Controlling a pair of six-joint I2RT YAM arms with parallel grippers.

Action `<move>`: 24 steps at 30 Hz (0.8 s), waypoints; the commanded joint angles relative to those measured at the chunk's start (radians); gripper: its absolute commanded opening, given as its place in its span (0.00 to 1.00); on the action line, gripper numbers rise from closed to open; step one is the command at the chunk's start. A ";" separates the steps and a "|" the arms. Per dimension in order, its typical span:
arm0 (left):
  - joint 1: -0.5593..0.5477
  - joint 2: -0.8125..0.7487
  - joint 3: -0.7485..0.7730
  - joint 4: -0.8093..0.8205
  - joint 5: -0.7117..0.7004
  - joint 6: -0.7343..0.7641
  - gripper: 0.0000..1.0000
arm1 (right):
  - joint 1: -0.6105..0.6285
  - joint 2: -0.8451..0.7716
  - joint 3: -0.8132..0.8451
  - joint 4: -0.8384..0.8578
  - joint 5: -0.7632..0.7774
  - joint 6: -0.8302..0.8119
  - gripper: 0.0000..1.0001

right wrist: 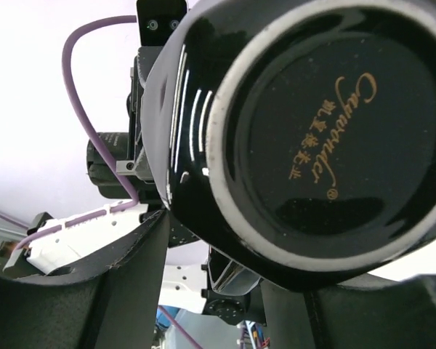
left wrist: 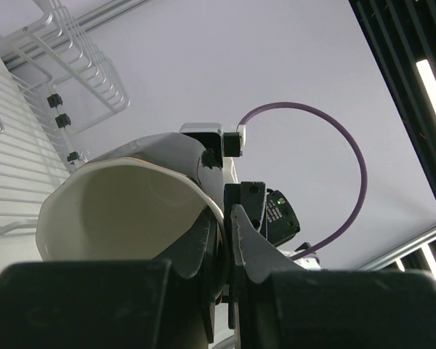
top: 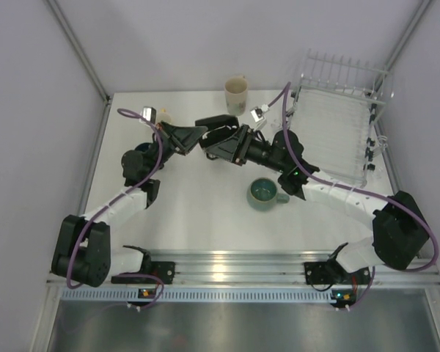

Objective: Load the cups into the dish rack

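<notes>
A black cup with a cream inside is held in the air between my two grippers, over the middle of the table. My left gripper is shut on its rim, one finger inside and one outside. The right wrist view shows the cup's black base with gold lettering. My right gripper is open, with its fingers on either side of that base. The wire dish rack stands at the back right and holds no cups. It also shows in the left wrist view.
A tall cream cup stands upright at the back centre. A teal-green cup stands upright in front of the right arm. A dark blue cup sits partly hidden under the left arm. Something yellowish shows behind the left wrist.
</notes>
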 commanded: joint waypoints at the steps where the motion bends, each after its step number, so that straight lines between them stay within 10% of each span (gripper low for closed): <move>1: -0.017 -0.046 0.033 0.230 0.000 0.003 0.00 | 0.030 0.001 0.055 0.130 -0.012 0.046 0.50; 6: -0.026 -0.053 0.012 0.230 -0.017 0.010 0.00 | 0.033 0.002 0.057 0.119 -0.021 0.051 0.44; 15: -0.043 -0.064 -0.020 0.228 -0.002 0.021 0.00 | 0.032 0.018 0.027 0.203 -0.038 0.104 0.00; 24: -0.045 -0.070 -0.079 0.228 0.014 0.020 0.61 | -0.003 -0.152 -0.051 0.003 0.108 -0.043 0.00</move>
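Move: Off the left hand's fingertips hangs the black cup, pinched at its rim; its middle is about 4 cm ahead, 5 cm right and 4 cm below. From the right hand the cup's middle lies roughly 5 cm ahead, 3 cm left and 1 cm lower. On the table some 30 cm below the right hand, the striped cup stands about 13 cm ahead and level sideways, the green cup roughly 3 cm back and 14 cm to the right. Closing from half open, the right hand nearly holds its place and pinches the black cup, probably by its handle, while the left keeps its rim grip and eases up and back about 1.5 cm each. Then the left fingers open over half wide, letting go of the wall, and that hand moves on back and down; the right keeps its pinch, sinking about 2 cm and shifting slightly right. ##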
